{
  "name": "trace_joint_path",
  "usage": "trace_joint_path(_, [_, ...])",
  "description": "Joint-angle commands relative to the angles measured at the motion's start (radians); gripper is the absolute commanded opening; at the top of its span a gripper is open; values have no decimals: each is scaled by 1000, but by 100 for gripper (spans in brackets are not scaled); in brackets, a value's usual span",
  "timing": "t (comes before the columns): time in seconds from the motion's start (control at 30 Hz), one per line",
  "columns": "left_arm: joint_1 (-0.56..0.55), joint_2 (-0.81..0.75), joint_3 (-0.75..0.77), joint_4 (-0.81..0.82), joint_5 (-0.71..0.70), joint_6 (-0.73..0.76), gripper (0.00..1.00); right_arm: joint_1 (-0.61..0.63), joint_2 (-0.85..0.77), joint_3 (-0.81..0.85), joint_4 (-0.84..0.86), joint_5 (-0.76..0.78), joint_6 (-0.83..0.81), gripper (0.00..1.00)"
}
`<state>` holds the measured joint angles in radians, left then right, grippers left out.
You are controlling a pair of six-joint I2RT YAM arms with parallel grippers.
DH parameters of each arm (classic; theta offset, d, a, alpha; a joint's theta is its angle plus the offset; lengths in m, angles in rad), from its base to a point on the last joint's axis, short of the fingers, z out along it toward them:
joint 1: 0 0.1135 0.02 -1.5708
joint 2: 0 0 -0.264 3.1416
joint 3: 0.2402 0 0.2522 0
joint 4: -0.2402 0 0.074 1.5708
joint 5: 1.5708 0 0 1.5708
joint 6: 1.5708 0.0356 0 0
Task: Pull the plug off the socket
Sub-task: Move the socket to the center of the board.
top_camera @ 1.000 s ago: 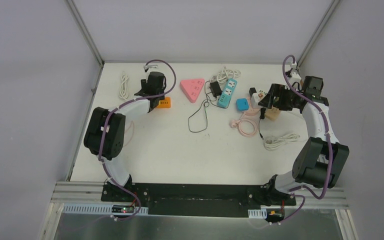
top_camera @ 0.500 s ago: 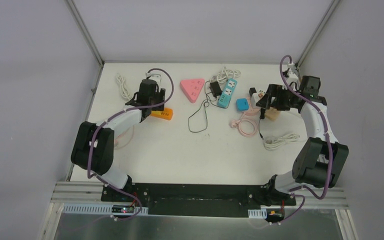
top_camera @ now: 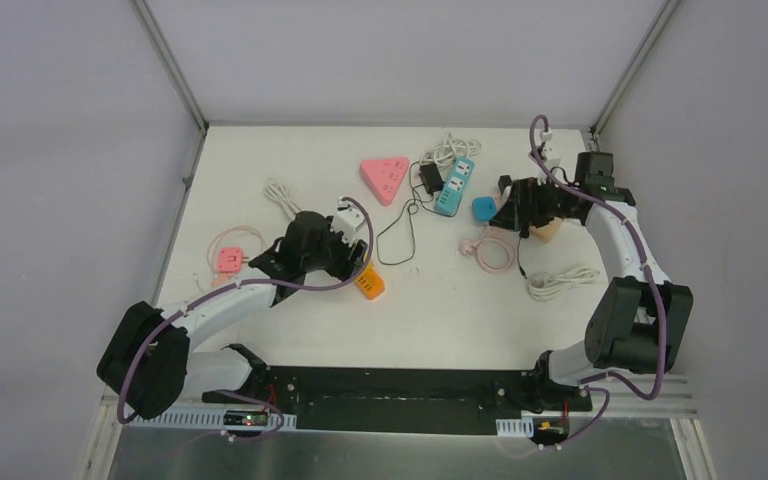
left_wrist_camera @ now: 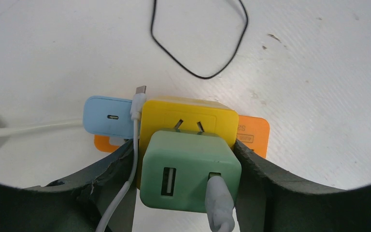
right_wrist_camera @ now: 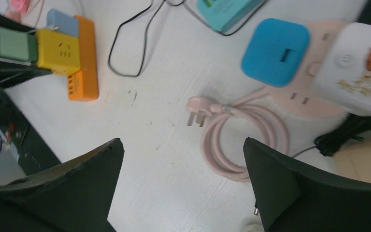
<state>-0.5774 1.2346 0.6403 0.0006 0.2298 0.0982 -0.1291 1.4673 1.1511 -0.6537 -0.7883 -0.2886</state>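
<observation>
A green plug [left_wrist_camera: 189, 169] with a grey cable in it sits in a yellow socket cube [left_wrist_camera: 188, 113]. The cube stands on an orange power strip [left_wrist_camera: 252, 133], and a light blue charger [left_wrist_camera: 108, 116] is beside it. My left gripper [left_wrist_camera: 187, 145] is shut on the green plug, and its fingertips [left_wrist_camera: 251, 166] reach the cube's sides. A white cable runs along the left pad. From above, the left gripper [top_camera: 352, 262] is at the orange strip [top_camera: 368, 283], left of the table's middle. My right gripper [right_wrist_camera: 182, 141] hangs open over a coiled pink cable, and it [top_camera: 505, 207] is at the back right.
A pink triangular strip [top_camera: 384, 178] and a teal strip [top_camera: 454, 186] lie at the back. A blue square plug [right_wrist_camera: 275, 50], a white charger [right_wrist_camera: 355, 63] and a coiled pink cable [right_wrist_camera: 244, 140] are under the right gripper. A black wire loop [top_camera: 395, 240] lies mid-table, with a small pink socket [top_camera: 228, 259] at the left.
My left arm swung from the back left toward the front middle, and the orange strip with its plugs came along. My right gripper shifted slightly left and stayed open.
</observation>
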Motion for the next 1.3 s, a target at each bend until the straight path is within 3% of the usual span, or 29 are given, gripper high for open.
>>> trace_joint_path(0.0, [-59, -45, -77, 106, 197, -9, 0, 52, 1, 37, -139, -182, -236, 100])
trace_joint_path(0.17, [-171, 2, -70, 113, 225, 50, 0, 117, 7, 54, -305, -240, -458, 100])
trace_joint_path(0.43, [-344, 117, 7, 86, 165, 126, 0, 187, -15, 27, -422, -286, -704, 100])
trace_joint_path(0.63, [-390, 180, 49, 67, 80, 111, 34, 210, -40, -22, -565, -330, -1048, 100])
trace_joint_path(0.77, [-392, 153, 59, 65, 45, 73, 73, 219, -42, -28, -592, -328, -1099, 100])
trace_joint_path(0.83, [-391, 128, 59, 60, 37, 68, 86, 226, -42, -28, -591, -326, -1103, 100])
trace_joint_path(0.87, [-391, 116, 58, 58, 35, 64, 98, 229, -43, -28, -591, -325, -1104, 100])
trace_joint_path(1.27, [-390, -109, 8, -45, 46, 72, 99, 302, -66, -27, -540, -317, -1062, 100])
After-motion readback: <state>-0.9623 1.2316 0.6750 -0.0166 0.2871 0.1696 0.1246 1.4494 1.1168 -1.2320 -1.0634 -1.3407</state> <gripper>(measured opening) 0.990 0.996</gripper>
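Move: The left hand already pinches the yellow cube on the orange socket; the clear patch of board it is going to lies about 9 cm back and 12 cm right, some 3 cm below the finger point. From this hand the black cable loop is about 5 cm ahead and 9 cm right, the pink triangle socket 23 cm ahead and 7 cm right. For the open right hand the orange socket is roughly 38 cm left and 7 cm back, about 10 cm lower; the peach plug is 11 cm left, 2 cm back. Keep the left fingers on the yellow cube and draw the orange socket level across the board, right and back about 14 cm, turning it some 30 degrees clockwise; then open wide, let go, and ease back and left, dipping slightly before rising. Meanwhile bring the open right gripper back and left towards the socket, past the peach plug, swinging it about 50 degrees counter-clockwise. ##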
